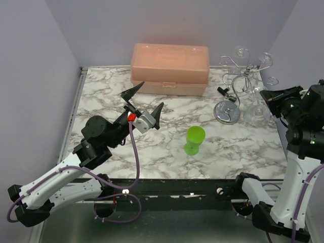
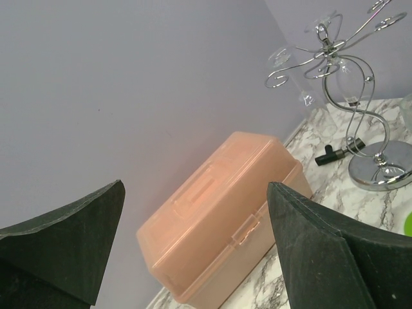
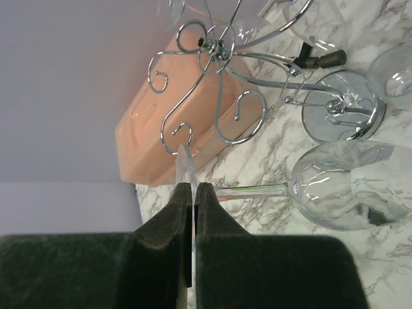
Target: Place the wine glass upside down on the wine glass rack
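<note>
My right gripper (image 3: 194, 187) is shut on the flat foot (image 3: 183, 164) of a clear wine glass (image 3: 347, 193). Its stem runs sideways from my jaws to the bowl. The foot's rim sits close to one curled arm end (image 3: 177, 135) of the silver wine glass rack (image 3: 219, 48). From above, that gripper (image 1: 266, 96) holds the glass (image 1: 255, 110) just right of the rack (image 1: 243, 71) and its round base (image 1: 227, 111). My left gripper (image 1: 151, 96) hovers over the table's left middle, wide open and holding nothing, and it faces the pink box (image 2: 222, 219).
A pink lidded box (image 1: 169, 68) stands at the back centre. A green cup (image 1: 194, 139) stands mid-table. A small black piece (image 1: 223, 91) lies beside the rack's base. Other clear glass shapes (image 3: 315, 26) show among the rack's arms, and another (image 3: 396, 74) beside the base.
</note>
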Robot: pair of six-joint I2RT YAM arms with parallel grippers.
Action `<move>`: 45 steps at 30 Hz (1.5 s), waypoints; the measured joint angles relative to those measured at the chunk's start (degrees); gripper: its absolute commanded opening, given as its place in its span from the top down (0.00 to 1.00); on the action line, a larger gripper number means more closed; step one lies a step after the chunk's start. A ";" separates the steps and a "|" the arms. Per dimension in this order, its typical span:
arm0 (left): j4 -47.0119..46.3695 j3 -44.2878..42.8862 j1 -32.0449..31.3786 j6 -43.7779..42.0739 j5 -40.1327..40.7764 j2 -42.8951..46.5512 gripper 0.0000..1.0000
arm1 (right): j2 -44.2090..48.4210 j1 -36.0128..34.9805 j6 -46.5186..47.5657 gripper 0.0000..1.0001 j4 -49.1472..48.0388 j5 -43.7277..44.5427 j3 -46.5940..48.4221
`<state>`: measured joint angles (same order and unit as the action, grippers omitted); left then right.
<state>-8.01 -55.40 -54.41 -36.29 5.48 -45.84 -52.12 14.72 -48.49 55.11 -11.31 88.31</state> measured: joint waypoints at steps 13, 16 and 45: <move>-0.90 1.16 1.95 0.81 0.02 0.81 0.05 | -2.36 3.76 -4.46 1.00 -3.39 7.02 -1.33; -1.38 1.55 2.47 1.03 0.02 0.81 0.05 | -2.54 3.78 -4.85 1.00 -5.84 9.70 -2.86; -4.81 2.51 7.34 4.70 -0.07 -0.63 0.05 | -7.32 6.03 -10.05 1.00 -21.40 19.15 -8.15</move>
<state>-12.82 -52.88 -47.07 -31.59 5.41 -46.48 -59.44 20.75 -58.54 33.71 7.84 80.16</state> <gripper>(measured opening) 0.950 0.034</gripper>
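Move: The right hand holds the upside-down wine glass by its foot. The rack's free right-hand hook is about 5 cm ahead of this hand and 4 cm to its right, roughly level. The rack's hub is some 7 cm ahead and 6 cm left. One hung glass is about 13 cm straight ahead, its middle some 6 cm lower. From the left hand that hook lies about 46 cm right and 6 cm ahead, slightly lower. Rightward and forward at much the same height, the right hand carries the inverted glass about 11 cm right and 7 cm out, around the rack's right-hand hook to its outer side. The wrist swings nearly 30 degrees clockwise while the shut fingers keep their pinch on the foot. The left hand, open and empty, drifts about 3 cm forward and a little left. ##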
